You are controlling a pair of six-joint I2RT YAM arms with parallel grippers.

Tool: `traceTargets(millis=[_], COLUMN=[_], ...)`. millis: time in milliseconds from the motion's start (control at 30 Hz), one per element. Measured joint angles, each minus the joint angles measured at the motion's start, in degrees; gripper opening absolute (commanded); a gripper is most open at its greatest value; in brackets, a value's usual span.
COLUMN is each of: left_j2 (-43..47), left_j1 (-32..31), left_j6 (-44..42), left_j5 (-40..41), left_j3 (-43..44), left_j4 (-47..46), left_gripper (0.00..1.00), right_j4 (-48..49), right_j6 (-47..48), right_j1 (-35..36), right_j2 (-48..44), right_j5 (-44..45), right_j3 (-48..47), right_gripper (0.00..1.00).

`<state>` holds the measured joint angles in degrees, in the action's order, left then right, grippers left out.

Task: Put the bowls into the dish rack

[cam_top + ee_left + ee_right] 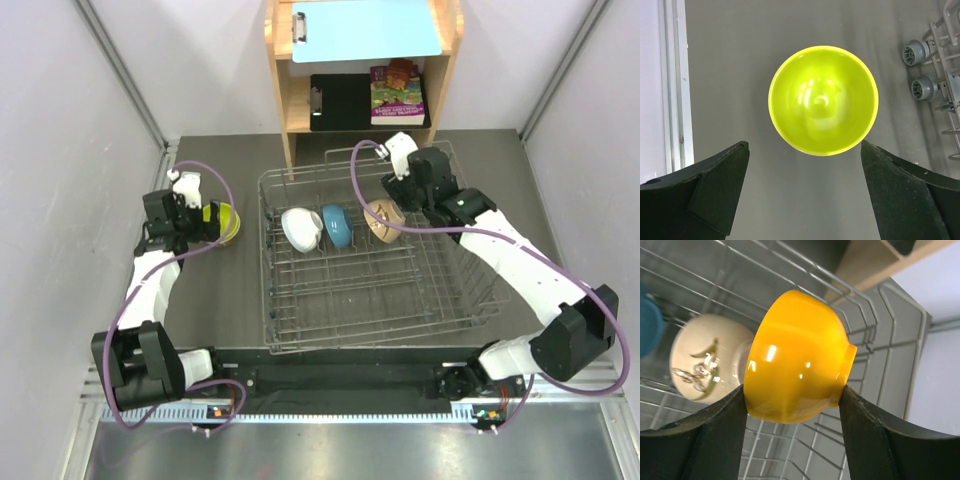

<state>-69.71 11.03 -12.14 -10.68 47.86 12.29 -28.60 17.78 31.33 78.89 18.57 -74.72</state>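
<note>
A lime green bowl (823,100) stands upright on the table left of the dish rack (440,290). My left gripper (804,143) hovers just short of it, open, its fingers no wider than the bowl; from above the gripper (203,216) partly covers this bowl (226,222). My right gripper (792,390) is shut on an orange bowl (797,357), held on its side by rim and foot over the rack's far right part. Inside the rack a white bowl (300,228), a blue bowl (337,226) and a beige patterned bowl (383,220) stand on edge in a row. The top view hides the orange bowl behind my right gripper (403,190).
A wooden shelf unit (290,100) with a clipboard and books stands behind the rack. The rack's small grey wheels (916,52) are close to the green bowl's right. A wall rail (675,85) runs along the table's left edge.
</note>
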Motion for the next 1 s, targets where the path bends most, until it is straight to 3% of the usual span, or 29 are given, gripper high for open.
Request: traceTargets(millis=[533,1000], left_j2=[0.11,0.24], left_j1=[0.15,0.20], left_j6=[0.11,0.28], left_j5=[-1.29,-1.92], left_j3=[-2.78,-3.23], left_j4=[-1.22,-1.66], left_gripper=[0.96,0.96], right_j4=[4.55,9.42], right_j6=[2.19,2.99], right_j1=[-6.64,-7.02], right_j2=[6.34,14.78], right_j5=[3.45,3.96], right_j3=[5.90,6.10], right_gripper=[0.00,0.00])
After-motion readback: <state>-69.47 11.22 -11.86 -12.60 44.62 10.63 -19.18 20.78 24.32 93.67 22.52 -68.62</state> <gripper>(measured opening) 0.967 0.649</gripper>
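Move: The empty rack spot for the yellow bowl held in the right hand lies about 5 cm ahead, 5 cm right and 16 cm below that hand. Beneath it the tan bowl stands 6 cm to the left and about level; the blue bowl 16 cm left, 1 cm back. From the left hand, the green bowl is some 6 cm ahead, 3 cm right, 8 cm down. The right hand keeps its pinch on the yellow bowl, sinking about 11 cm, rightward and forward, towards the empty spot. ##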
